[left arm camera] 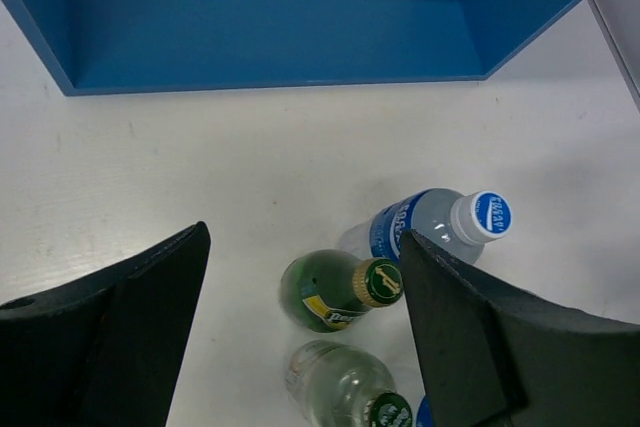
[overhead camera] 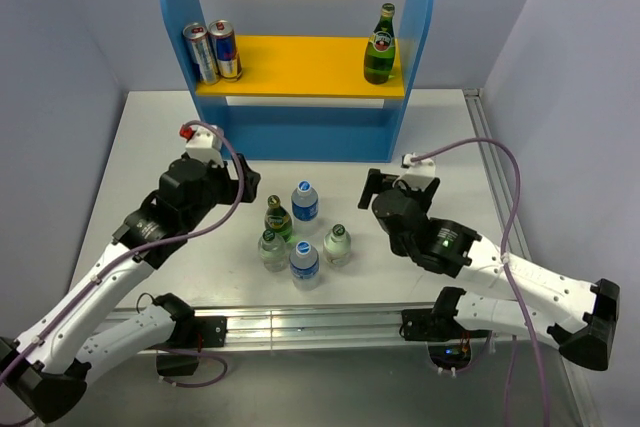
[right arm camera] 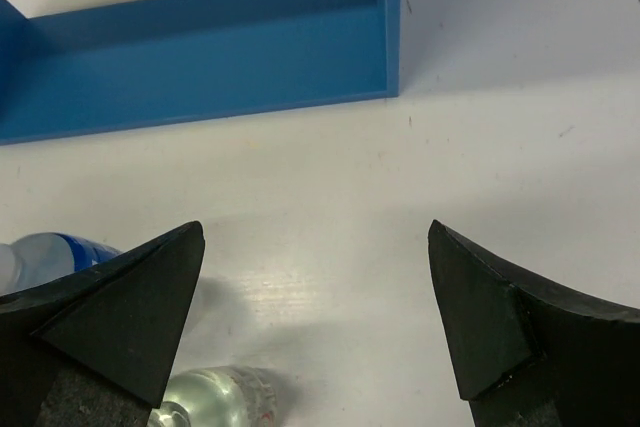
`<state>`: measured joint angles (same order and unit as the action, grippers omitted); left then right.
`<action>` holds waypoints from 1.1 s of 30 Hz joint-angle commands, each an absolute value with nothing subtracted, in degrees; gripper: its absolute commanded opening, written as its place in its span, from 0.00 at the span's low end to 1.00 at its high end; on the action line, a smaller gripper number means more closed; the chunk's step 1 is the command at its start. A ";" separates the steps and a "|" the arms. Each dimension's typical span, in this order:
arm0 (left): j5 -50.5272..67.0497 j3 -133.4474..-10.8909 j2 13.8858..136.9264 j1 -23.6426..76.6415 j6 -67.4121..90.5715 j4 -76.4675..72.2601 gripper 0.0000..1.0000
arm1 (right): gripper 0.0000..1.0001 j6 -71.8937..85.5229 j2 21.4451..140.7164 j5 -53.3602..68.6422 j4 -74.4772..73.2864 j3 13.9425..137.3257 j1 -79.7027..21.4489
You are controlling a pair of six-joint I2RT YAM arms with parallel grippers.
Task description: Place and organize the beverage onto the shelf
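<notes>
The shelf [overhead camera: 300, 52] stands at the back with blue side panels and a yellow upper board. One dark green bottle [overhead camera: 379, 44] stands on the board's right end. On the table stand a second green bottle [overhead camera: 277, 218], two blue-capped clear bottles [overhead camera: 304, 201] [overhead camera: 304, 262] and two green-capped clear bottles [overhead camera: 270, 249] [overhead camera: 338, 244]. My left gripper [overhead camera: 243, 180] is open, left of the cluster; in its wrist view the green bottle [left arm camera: 335, 290] lies between its fingers. My right gripper [overhead camera: 372, 190] is open and empty, right of the cluster.
Two metal cans [overhead camera: 212, 51] stand on the left end of the yellow board. The shelf's blue base [left arm camera: 270, 22] fills the top of the left wrist view and also shows in the right wrist view [right arm camera: 200, 57]. The table's metal rail [overhead camera: 310, 319] runs along the near edge.
</notes>
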<state>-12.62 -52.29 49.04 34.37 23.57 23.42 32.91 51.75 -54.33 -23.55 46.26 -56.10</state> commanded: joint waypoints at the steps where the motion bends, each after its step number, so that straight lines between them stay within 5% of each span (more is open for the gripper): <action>1: -18.98 -53.09 49.83 38.65 28.90 22.33 0.83 | 1.00 37.88 47.73 -55.37 -24.79 43.96 -56.60; 12: -38.84 -47.38 57.12 55.19 35.33 15.30 0.83 | 1.00 35.77 40.35 -56.69 -27.16 39.99 -56.51; 33: -44.56 -43.77 65.57 56.16 37.44 9.41 0.77 | 1.00 35.86 38.14 -57.66 -27.16 37.44 -56.43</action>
<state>-42.44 -43.92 65.87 55.72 36.73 12.53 35.31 38.37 -55.37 -27.94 38.11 -56.27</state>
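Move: The green bottle I'm after stands about 7 cm to the right of my left hand, level with it fore and aft, its middle some 14 cm below. The far blue-label bottle is 3 cm farther out than the green one and 6 cm to its right; the clear bottle is 8 cm nearer me than the green one and about 1 cm to its left. From my right hand the green bottle lies roughly 25 cm left, 3 cm back and 9 cm lower. My left hand sinks about 10 cm and swings some 6 cm to the right onto the green bottle, drawing back 2 cm at first and then easing forward again as it drops the last stretch, turning about 10 degrees counter-clockwise. The open fingers come down either side of the bottle's upper part; no grip yet. My empty right hand backs off about 4 cm right and a little towards me, still wide open. ##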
